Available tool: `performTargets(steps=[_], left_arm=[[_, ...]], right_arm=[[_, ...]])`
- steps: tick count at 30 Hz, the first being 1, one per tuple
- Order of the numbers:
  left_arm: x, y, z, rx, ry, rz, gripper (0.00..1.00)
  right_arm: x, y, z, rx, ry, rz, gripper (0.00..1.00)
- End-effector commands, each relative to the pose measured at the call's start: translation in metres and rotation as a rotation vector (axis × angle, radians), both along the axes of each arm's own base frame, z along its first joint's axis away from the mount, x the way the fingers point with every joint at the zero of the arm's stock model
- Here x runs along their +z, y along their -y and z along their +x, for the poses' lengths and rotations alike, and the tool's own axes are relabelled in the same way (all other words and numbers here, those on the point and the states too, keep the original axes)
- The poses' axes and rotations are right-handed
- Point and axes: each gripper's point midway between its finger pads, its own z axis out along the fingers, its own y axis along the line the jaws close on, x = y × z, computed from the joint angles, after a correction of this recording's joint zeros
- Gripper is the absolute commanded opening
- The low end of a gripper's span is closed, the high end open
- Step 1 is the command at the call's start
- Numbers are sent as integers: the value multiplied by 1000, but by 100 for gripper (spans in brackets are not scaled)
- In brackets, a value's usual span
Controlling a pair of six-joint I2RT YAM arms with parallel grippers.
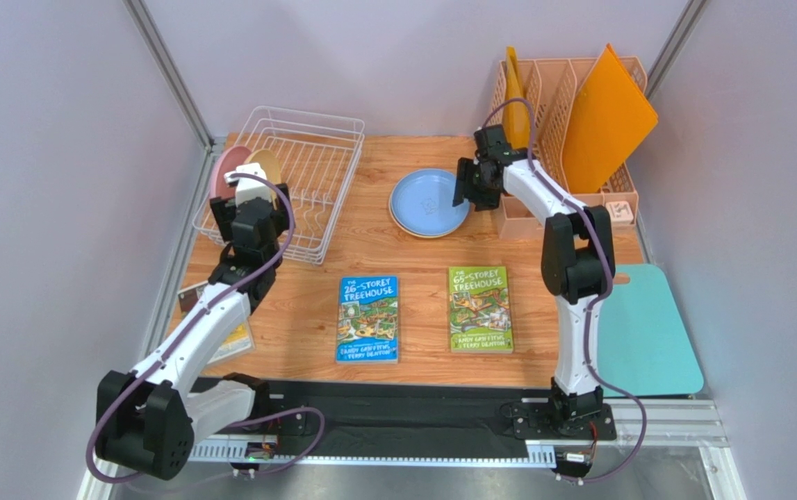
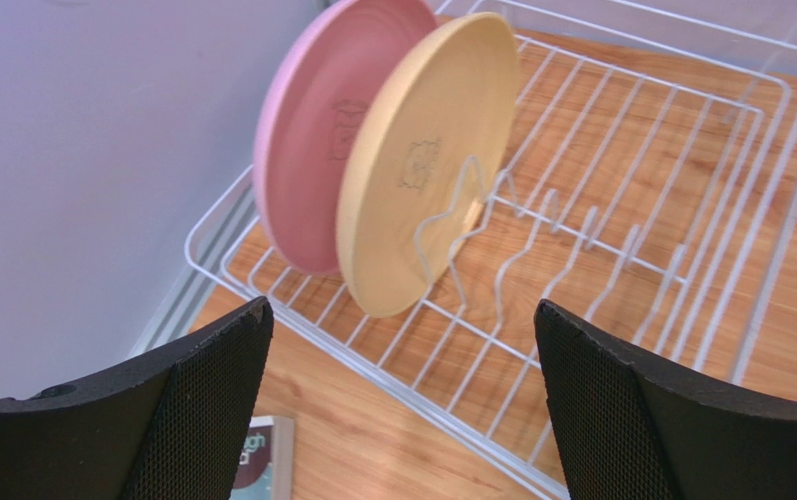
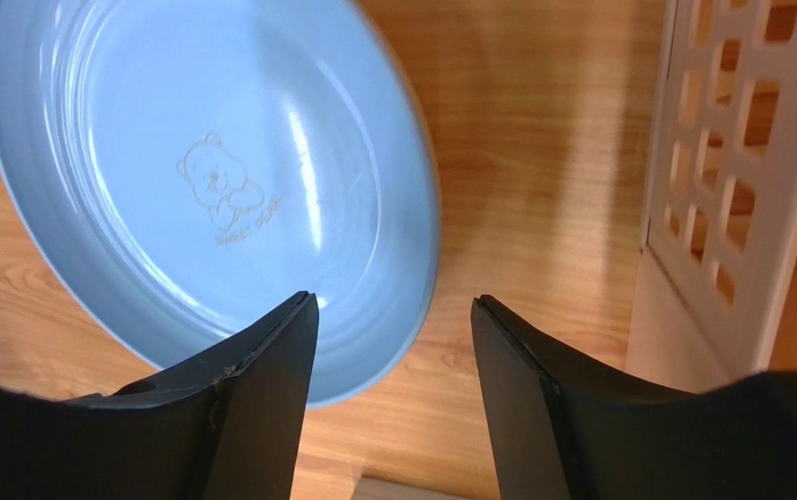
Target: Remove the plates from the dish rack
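The white wire dish rack [image 1: 308,177] [image 2: 622,198] stands at the back left. A pink plate [image 1: 228,165] [image 2: 314,135] and a tan plate [image 1: 267,167] [image 2: 423,167] lean upright on edge at its left end. My left gripper [image 1: 251,198] [image 2: 402,307] hovers open just in front of the rack's near rim, facing the tan plate, with nothing between its fingers. A light blue plate [image 1: 428,202] [image 3: 194,156] lies flat on the wood. My right gripper [image 1: 472,188] [image 3: 394,300] is open over that plate's right rim, one finger above the plate and one above the wood.
A peach slotted organizer [image 1: 569,115] [image 3: 736,177] with orange folders stands just right of the right gripper. Two Treehouse books [image 1: 369,318] [image 1: 480,308] lie mid-table, another book [image 1: 199,302] [image 2: 261,458] lies under the left arm, and a teal mat [image 1: 648,328] lies at the right edge.
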Motion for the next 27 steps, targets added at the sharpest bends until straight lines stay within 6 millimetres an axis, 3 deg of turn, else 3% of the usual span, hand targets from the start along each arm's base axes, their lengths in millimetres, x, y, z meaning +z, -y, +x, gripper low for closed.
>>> performTargets(steps=[1, 2, 4, 7, 8, 11, 14, 24, 27], left_arm=[[15, -25, 12, 70, 36, 5, 99], [16, -30, 13, 89, 40, 10, 100], [17, -39, 19, 110, 63, 20, 100], [14, -48, 27, 139, 84, 37, 98], [13, -49, 30, 142, 86, 44, 95], [9, -54, 41, 154, 99, 57, 87], [3, -57, 55, 157, 106, 63, 77], [-27, -78, 79, 218, 113, 120, 66], [-30, -80, 82, 224, 111, 117, 52]], right_arm=[[60, -19, -18, 109, 178, -92, 61], [75, -23, -23, 115, 221, -107, 62], [74, -32, -34, 135, 232, -92, 62], [94, -51, -49, 169, 288, -25, 61], [86, -54, -58, 179, 272, -27, 61], [89, -59, -73, 195, 286, -16, 61], [99, -60, -84, 200, 307, -8, 60], [116, -48, -107, 198, 347, 2, 61], [113, -49, -107, 200, 345, 1, 61]])
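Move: In the drying rack the upright yellow plate's middle stands about 16 cm ahead of the left hand, 6 cm to its left and 9 cm lower; the pink plate is 5 cm farther left. From the right hand that yellow plate is roughly 44 cm left, about level fore and aft and 8 cm higher. The blue plate's middle is 9 cm left of the right hand and 4 cm below; the green book lies 24 cm back, 3 cm right. Swinging left first, then reaching forward and down, the left hand travels about 12 cm to the yellow plate's near edge, yawing some 10 degrees counter-clockwise while its fingers narrow from wide open to a bit over half, one either side of that edge, not yet clamped. The right hand, already open, backs off the blue plate's rim, some 11 cm back and 9 cm up, tilting its fingers forward. ##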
